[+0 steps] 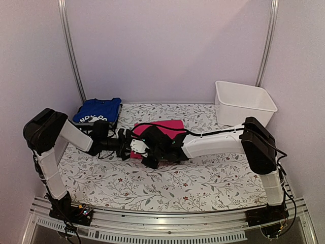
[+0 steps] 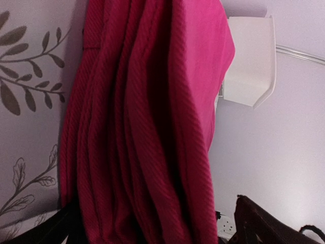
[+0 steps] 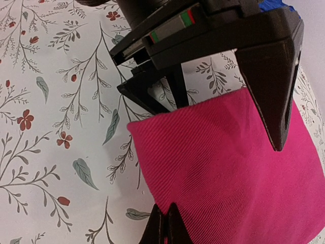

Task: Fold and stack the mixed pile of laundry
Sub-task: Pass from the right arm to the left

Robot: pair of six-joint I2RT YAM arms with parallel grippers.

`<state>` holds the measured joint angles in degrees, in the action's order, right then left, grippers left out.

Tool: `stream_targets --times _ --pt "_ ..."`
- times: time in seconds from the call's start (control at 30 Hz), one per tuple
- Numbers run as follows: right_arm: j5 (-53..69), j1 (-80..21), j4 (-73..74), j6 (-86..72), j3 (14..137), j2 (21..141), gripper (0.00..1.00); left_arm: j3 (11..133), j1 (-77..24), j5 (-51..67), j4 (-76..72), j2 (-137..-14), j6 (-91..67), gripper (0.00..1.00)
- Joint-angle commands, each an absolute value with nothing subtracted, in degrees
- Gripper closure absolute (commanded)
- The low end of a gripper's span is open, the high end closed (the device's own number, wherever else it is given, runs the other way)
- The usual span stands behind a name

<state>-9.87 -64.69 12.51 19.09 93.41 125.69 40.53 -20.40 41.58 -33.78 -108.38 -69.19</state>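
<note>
A folded magenta-pink garment lies mid-table on the floral covering. My right gripper is shut, pinching the pink garment at its near edge by a corner. My left gripper is open wide, with the layered folds of the pink garment filling the space between its jaws. In the right wrist view one left finger reaches over the cloth and the other lies beside its edge. In the top view both grippers, left and right, meet at the garment's left end. A folded royal-blue garment with white print sits at the back left.
A white plastic bin stands at the back right, also seen past the cloth as the bin. The floral table covering spreads in front of the arms. Walls and metal rails close the back and sides.
</note>
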Motion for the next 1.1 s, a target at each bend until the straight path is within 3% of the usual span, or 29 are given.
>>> stream_targets --times 0.0,0.1,0.37,0.7,0.77,0.97,1.07 --pt "-8.69 -64.67 9.85 19.97 92.65 120.73 1.0 42.28 -20.65 35.5 -14.58 -105.58 -63.65 0.0" --pt "-8.59 -64.24 9.72 19.96 92.16 120.37 1.0 44.52 -20.64 32.09 -4.26 -102.25 -58.08 0.0" --pt "-7.93 -63.31 9.39 19.86 92.37 120.15 1.0 46.48 -23.24 36.45 2.88 -102.25 -55.73 0.0" --pt "-5.15 -63.19 9.75 18.4 92.64 119.91 1.0 41.74 -23.71 40.09 -20.81 -105.34 -67.88 0.0" --pt "-4.21 -63.19 9.99 17.96 92.57 119.52 1.0 42.62 -23.11 39.86 -23.28 -107.17 -68.02 0.05" --pt "-2.95 -63.66 10.57 17.23 91.7 118.75 1.0 46.8 -22.41 42.3 -29.79 -113.62 -68.75 0.33" --pt "-2.23 -64.08 10.61 16.99 91.35 118.62 1.0 48.24 -22.01 41.48 -29.47 -115.13 -68.07 0.41"
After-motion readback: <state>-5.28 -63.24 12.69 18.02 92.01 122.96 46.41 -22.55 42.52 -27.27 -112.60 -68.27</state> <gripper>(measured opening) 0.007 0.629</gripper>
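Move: The left hand, wide open, has the left edge of the pink cloth right at its fingertips: about 3 cm to its right, level with it fore and aft and 1 cm lower. The cloth's main part centres some 12 cm right and 2 cm ahead; the closed right gripper is about 9 cm right and 8 cm back; the blue shirt pile is roughly 19 cm left and 19 cm ahead. From the right hand, that edge lies 8 cm ahead and 6 cm left. Ease the open left gripper back about 3 cm, drifting slightly left at first and rolling its left side up some 10 degrees, then undo most of that roll and come forward again, right and down so the fingers straddle the left edge of the pink cloth more deeply; close them by about a third. Keep the right gripper shut on the cloth, lifting it about 1.5 cm. ##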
